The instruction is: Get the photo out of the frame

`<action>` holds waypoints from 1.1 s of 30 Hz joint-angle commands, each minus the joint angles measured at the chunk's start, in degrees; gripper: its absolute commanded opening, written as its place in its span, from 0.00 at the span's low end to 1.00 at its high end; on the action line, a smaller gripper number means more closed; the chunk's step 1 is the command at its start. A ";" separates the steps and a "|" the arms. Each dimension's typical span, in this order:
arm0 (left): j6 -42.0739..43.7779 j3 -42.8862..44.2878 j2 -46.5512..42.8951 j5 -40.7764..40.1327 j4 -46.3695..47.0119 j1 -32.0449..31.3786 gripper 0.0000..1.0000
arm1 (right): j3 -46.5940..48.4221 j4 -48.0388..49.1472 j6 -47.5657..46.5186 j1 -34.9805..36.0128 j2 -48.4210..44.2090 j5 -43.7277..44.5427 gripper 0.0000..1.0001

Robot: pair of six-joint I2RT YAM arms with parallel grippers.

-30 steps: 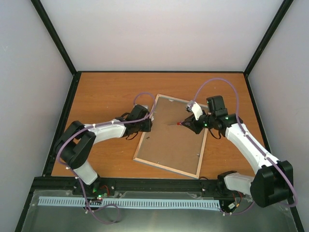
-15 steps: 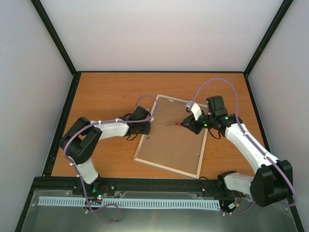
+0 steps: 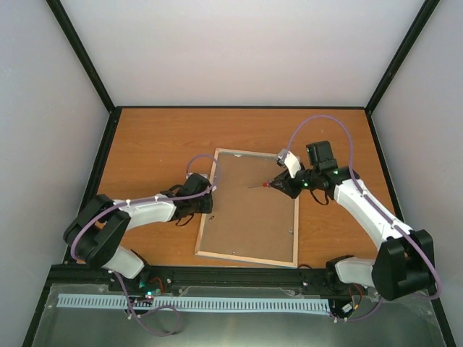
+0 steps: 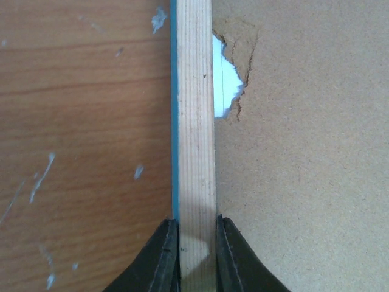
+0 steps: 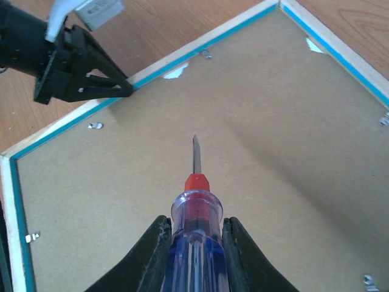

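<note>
The frame (image 3: 246, 259) lies face down on the table, pale wood rim up, with a brown backing board (image 3: 249, 210) filling it. The photo is hidden under that board. A pale sliver shows through a chipped notch (image 4: 223, 85) at the board's edge. My left gripper (image 3: 207, 197) is shut on the frame's left rim (image 4: 196, 121), one finger on each side. My right gripper (image 3: 283, 186) is shut on a blue-handled screwdriver (image 5: 196, 225), whose blade hovers over the board (image 5: 255, 152), pointing left.
Small metal tabs (image 5: 94, 126) (image 5: 33, 236) (image 5: 384, 118) sit along the inside of the rim over the board. The wooden table (image 3: 152, 137) is walled on three sides. The left gripper (image 5: 124, 91) also shows in the right wrist view at the rim.
The left gripper closed on the frame's left rim and drew it toward the near left. The frame swung to lie squarer with the table. The right gripper kept its hold on the screwdriver.
</note>
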 commanded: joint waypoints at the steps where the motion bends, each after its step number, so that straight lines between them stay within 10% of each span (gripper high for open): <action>1: -2.18 -3.56 -3.26 3.82 0.16 0.15 0.01 | 7.99 0.67 -0.42 2.05 4.74 1.65 0.04; 16: -3.29 -7.48 -7.68 3.92 0.63 0.14 0.01 | 35.70 -7.44 -0.32 17.29 31.01 11.17 0.03; 33: -3.01 -6.42 -5.97 5.49 1.38 0.14 0.01 | 43.96 -10.70 -0.08 18.38 40.75 8.53 0.03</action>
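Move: The metal clip by the torn patch, near the far end of the frame's left edge, lies about 10 cm ahead of the right hand, 18 cm to its left and 14 cm below. The torn patch is some 3 cm nearer the base than that clip; the frame's far-left corner is about 8 cm beyond it. From the left hand, the clip is roughly 11 cm ahead, 2 cm to the right and about level; the near clip sits some 3 cm back and 1 cm right. The right hand, still gripping the screwdriver, swings about 15 cm left and 8 cm forward across the backing, rising a few centimetres first and then coming down to finish about 2 cm lower, while it turns counter-clockwise and tips the blade more steeply (some 15 degrees in all) until its tip is close to the far clip on the left edge. Meanwhile the left hand keeps its pinch on the frame's left edge and drags it back and left by 2 to 3 cm, then holds it still for the second half. ##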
